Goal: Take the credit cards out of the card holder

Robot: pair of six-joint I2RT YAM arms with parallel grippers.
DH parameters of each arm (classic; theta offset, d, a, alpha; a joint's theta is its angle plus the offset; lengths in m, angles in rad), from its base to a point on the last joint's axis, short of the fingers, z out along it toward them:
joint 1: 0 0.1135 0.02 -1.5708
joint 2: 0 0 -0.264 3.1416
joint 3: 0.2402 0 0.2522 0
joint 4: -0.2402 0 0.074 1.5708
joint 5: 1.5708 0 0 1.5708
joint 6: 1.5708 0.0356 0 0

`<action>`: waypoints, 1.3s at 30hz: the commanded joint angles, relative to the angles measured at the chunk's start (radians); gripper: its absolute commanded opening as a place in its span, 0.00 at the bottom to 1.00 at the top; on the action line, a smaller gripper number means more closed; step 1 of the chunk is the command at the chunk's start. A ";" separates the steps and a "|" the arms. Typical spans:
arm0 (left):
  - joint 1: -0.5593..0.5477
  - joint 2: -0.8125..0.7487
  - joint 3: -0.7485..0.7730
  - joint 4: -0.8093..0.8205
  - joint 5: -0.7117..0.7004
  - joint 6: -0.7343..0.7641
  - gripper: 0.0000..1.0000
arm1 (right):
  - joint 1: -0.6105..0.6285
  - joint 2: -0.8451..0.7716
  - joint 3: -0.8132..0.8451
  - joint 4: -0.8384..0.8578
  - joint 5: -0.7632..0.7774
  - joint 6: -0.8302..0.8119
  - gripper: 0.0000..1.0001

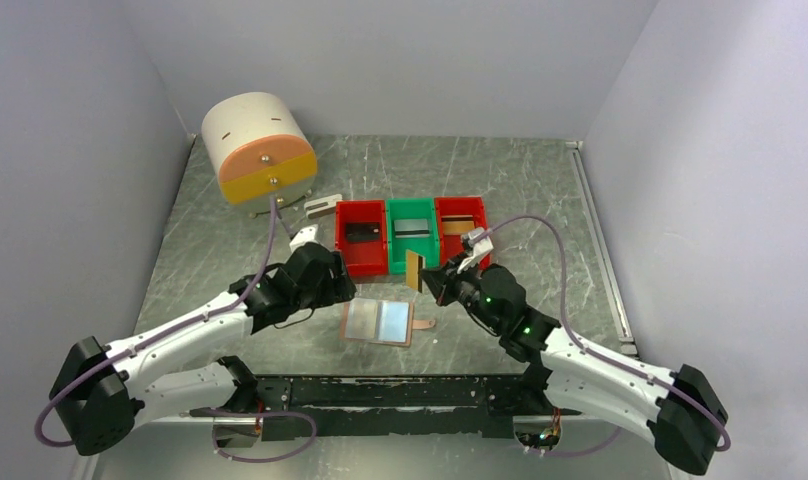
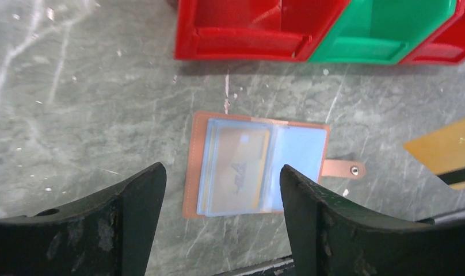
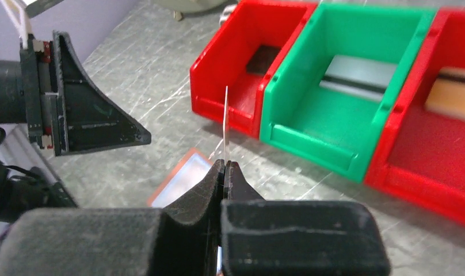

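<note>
The tan card holder [image 1: 378, 322] lies open on the table, its blue pockets up and its strap tab to the right. In the left wrist view the card holder [image 2: 256, 164] shows a yellowish card [image 2: 241, 167] inside its left pocket. My left gripper [image 1: 325, 275] is open and empty, hovering over the holder's left side [image 2: 221, 172]. My right gripper [image 1: 432, 275] is shut on a yellow-orange card [image 1: 414, 270] and holds it upright above the table, in front of the bins. That card is edge-on in the right wrist view [image 3: 225, 123].
Three bins stand in a row behind the holder. The left red bin [image 1: 345, 250] holds a black card [image 1: 363, 232], the green bin [image 1: 412, 262] a grey-white card [image 1: 412, 227], the right red bin [image 1: 480, 215] a gold-brown card [image 1: 457, 222]. A round drawer box [image 1: 258, 148] stands at the back left.
</note>
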State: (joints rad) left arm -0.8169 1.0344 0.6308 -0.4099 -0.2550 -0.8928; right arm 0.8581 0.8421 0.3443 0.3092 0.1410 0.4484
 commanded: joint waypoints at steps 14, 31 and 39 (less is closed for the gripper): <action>0.305 -0.030 0.161 -0.183 -0.027 0.173 1.00 | -0.055 0.025 0.190 -0.125 0.333 -0.845 0.00; 0.664 -0.137 0.153 -0.174 0.140 0.433 1.00 | -0.308 0.299 0.355 -0.340 -0.083 -1.124 0.00; 0.664 -0.137 0.162 -0.150 0.196 0.469 1.00 | -0.376 0.450 0.423 -0.389 -0.120 -1.219 0.00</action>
State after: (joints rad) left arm -0.1585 0.9009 0.8021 -0.6056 -0.1108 -0.4618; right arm 0.4992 1.2495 0.7357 -0.0574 0.0589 -0.6949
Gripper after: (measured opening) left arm 0.996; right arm 0.010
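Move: The right hand already holds the gold card; the right-hand red box is about 15 cm ahead, 10 cm right and 13 cm below. The green box is some 15 cm ahead and 3 cm left; the open card holder is about 5 cm back, 11 cm left and 15 cm down. From the left hand, that red box lies roughly 14 cm ahead, 29 cm right and 7 cm down. Right hand rolls 60 degrees, carrying the gold card 16 cm forward-right over the red box; left retreats leftward. ##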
